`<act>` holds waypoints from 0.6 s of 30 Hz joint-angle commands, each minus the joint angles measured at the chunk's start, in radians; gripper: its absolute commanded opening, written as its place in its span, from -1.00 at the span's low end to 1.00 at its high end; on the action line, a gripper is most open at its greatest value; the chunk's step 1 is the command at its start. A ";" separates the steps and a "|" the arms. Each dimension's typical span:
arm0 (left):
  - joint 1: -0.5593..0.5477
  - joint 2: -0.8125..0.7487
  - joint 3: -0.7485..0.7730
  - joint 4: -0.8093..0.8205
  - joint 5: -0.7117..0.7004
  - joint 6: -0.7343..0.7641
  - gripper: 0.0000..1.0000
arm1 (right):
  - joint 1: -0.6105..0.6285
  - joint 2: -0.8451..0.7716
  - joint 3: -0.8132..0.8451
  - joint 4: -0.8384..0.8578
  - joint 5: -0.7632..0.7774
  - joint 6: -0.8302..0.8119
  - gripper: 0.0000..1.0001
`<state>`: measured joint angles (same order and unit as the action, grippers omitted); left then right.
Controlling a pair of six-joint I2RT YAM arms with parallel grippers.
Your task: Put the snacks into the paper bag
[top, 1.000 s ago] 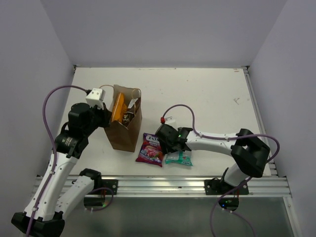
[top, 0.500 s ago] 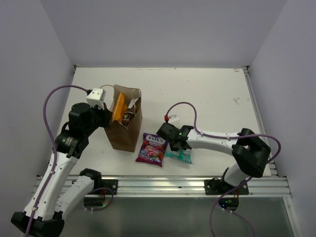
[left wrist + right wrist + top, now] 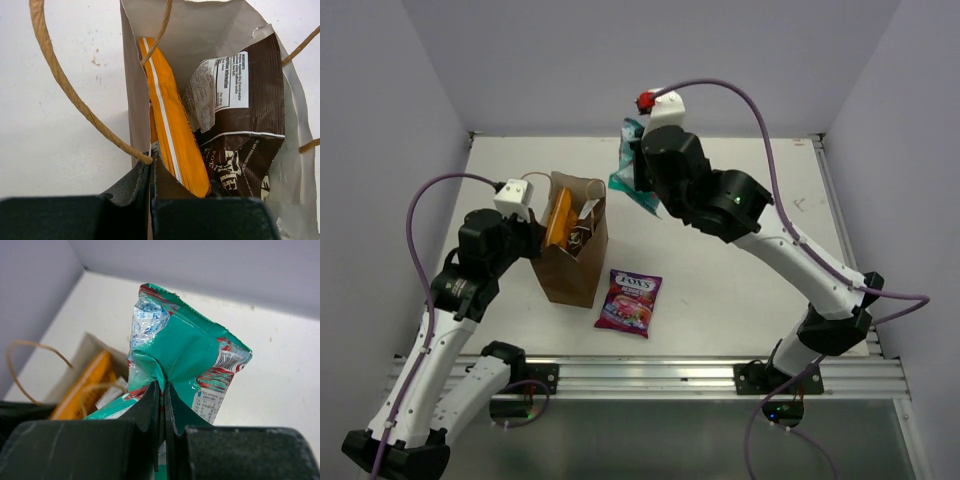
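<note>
The brown paper bag stands upright left of centre, and my left gripper is shut on its left rim beside a twisted handle. Inside stand the orange chip bag and the dark brown chip bag. My right gripper is shut on the small teal-white packet, held high in the air to the right of the bag's mouth. The purple candy bag lies flat on the table just right of the paper bag's base.
The white table is bounded by grey walls at the back and sides. A metal rail runs along the near edge, by the arm bases.
My right gripper closed on the teal-white packet on the table and lifted it up and back, high to the right of the paper bag. The left arm stayed still.
</note>
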<state>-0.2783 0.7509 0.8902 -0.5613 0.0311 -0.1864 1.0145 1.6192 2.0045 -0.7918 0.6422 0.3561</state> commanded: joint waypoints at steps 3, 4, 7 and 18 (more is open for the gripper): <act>-0.012 -0.005 0.007 -0.023 0.010 0.021 -1.00 | -0.001 0.195 0.294 0.193 -0.073 -0.290 -1.00; -0.010 -0.007 0.007 -0.023 0.010 0.021 -1.00 | -0.001 0.230 0.344 0.204 -0.122 -0.296 -1.00; -0.012 -0.013 0.009 -0.025 0.006 0.018 -1.00 | -0.001 0.330 0.482 0.268 -0.305 -0.272 -1.00; -0.010 -0.035 0.015 -0.037 -0.020 0.015 -1.00 | 0.007 0.337 0.390 0.367 -0.470 -0.071 -1.00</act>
<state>-0.2783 0.7269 0.8902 -0.5762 0.0132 -0.1864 1.0153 2.0724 2.4382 -0.5095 0.2298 0.2184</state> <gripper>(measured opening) 0.015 0.032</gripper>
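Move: The right hand already holds the teal snack pack high in the air. The paper bag's open mouth lies about 13 cm to its left, 1 or 2 cm back and some 15 cm below. Inside, the orange pack stands about 16 cm left, 1 cm back, and the brown pack about 11 cm left, 2 cm back, both roughly 19 cm down. The FOX'S pack lies 10 cm back, 2 cm left, 37 cm down. From the left hand the mouth's middle is about 4 cm ahead and 7 cm right, level. Leftward in an arching swing of some 17 cm, the right hand carries the pinched teal pack towards the paper bag, first rising about 9 cm, then sinking nearly all of that over the bag while turning roughly 25 degrees counter-clockwise. Its fingers stay shut on the pack; the left fingers keep pinching the bag's rim, steadying it almost without moving. ##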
